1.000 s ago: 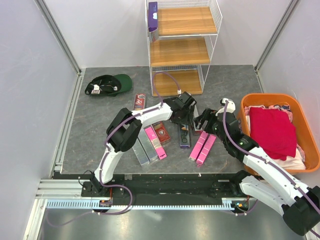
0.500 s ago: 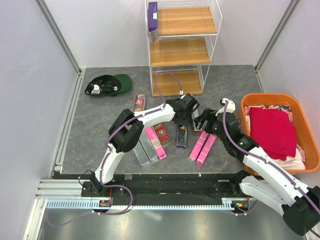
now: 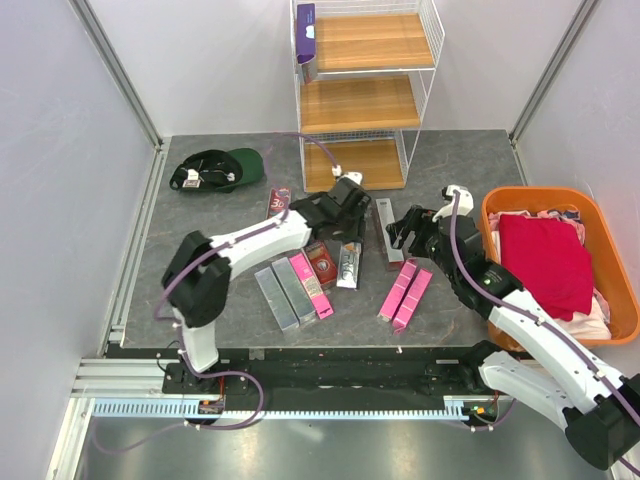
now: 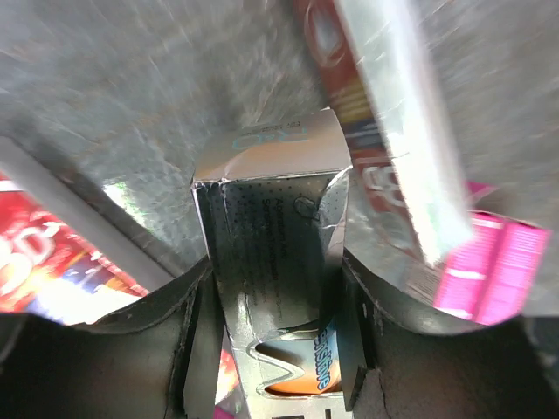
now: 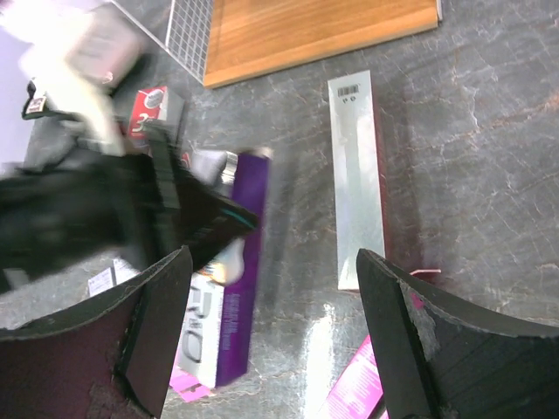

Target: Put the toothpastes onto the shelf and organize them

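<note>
My left gripper (image 3: pixel 346 222) is shut on one end of a purple and silver toothpaste carton (image 3: pixel 348 266). In the left wrist view that carton (image 4: pixel 271 236) fills the gap between the fingers (image 4: pixel 188 336). My right gripper (image 3: pixel 403 233) hangs open with nothing in it, over the right side of a flat silver-grey carton (image 5: pixel 356 179). Two pink cartons (image 3: pixel 405 294) lie below it. Grey, pink and red cartons (image 3: pixel 297 288) lie side by side at the left. The white wire shelf (image 3: pixel 365 95) stands at the back, with one purple carton (image 3: pixel 305 34) on its top board.
A dark red "3D" carton (image 3: pixel 279 205) lies near a green cap (image 3: pixel 222 168) at the left. An orange basket (image 3: pixel 604 232) of clothes stands at the right. Grey walls close in both sides. The shelf's lowest board (image 5: pixel 323 26) is just ahead of my right gripper.
My left gripper has closed on the purple and silver carton and shifted it left and toward the shelf, its arm swinging left. My right gripper has edged slightly back, still open.
</note>
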Robot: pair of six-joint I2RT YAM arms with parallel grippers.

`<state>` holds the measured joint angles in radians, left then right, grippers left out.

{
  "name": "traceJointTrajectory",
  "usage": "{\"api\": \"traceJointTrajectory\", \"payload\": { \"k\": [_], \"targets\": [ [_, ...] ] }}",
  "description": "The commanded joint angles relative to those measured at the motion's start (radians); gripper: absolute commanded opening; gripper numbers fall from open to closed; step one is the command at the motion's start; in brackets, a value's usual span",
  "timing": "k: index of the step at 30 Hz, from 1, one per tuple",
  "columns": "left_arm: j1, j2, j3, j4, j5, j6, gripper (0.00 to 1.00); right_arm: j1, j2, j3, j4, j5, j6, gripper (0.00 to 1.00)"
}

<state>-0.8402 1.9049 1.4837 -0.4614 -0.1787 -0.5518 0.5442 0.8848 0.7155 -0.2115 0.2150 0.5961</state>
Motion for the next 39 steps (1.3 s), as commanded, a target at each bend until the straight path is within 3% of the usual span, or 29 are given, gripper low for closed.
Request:
{"api": "traceJointTrajectory", "payload": {
  "k": [1, 5, 13, 24, 31, 39],
  "targets": [
    [0.068, -0.17, -0.123, 0.197, 0.066, -0.017, 0.4, -0.003, 0.002, 0.062, 0.011, -0.014, -0.022, 0.84],
    [0.153, -0.299, -0.31, 0.387, 0.215, -0.102, 0.37, -0.001, 0.0, 0.067, 0.03, -0.051, -0.024, 0.84],
    [0.323, -0.536, -0.624, 0.68, 0.347, -0.264, 0.37, 0.043, 0.003, 0.042, 0.078, -0.071, -0.028, 0.85],
    [0.527, -0.768, -0.975, 0.952, 0.383, -0.575, 0.37, 0.302, 0.08, -0.021, 0.241, 0.064, -0.027, 0.85],
    [0.632, -0.851, -1.097, 1.058, 0.458, -0.718, 0.37, 0.512, 0.187, 0.018, 0.334, 0.176, -0.094, 0.85],
    [0.667, -0.863, -1.131, 1.101, 0.486, -0.76, 0.37, 0.631, 0.333, 0.058, 0.445, 0.184, -0.11, 0.84]
  ]
}}
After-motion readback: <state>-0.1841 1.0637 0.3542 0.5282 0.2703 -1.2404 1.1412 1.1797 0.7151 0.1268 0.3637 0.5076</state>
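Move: The left hand already holds the purple toothpaste box clear of the table; it takes it towards the left 3D box, about 18 cm to its left, 9 cm farther out and 8 cm below, past the right 3D box some 9 cm straight to its left. The grey pair lies 17 cm left and 9 cm back of that hand. From the right hand the held box is about 9 cm left, 1 cm ahead and 11 cm lower, with the lone grey box 8 cm ahead and 1 cm left, 19 cm down. Keeping its pinch on the purple box, the left hand first rises, then swings some 21 cm to its left over the right 3D box, about 7 cm higher in all, while the wrist rolls through roughly 60 degrees, left side dropping, and turns counter-clockwise until the fingers point nearly level, forward and right. The empty right hand, fingers kept open, lifts slightly, then follows left about 18 cm, drawing back 8 cm and turning counter-clockwise, to end above the near end of the left pink box without touching the held one. ##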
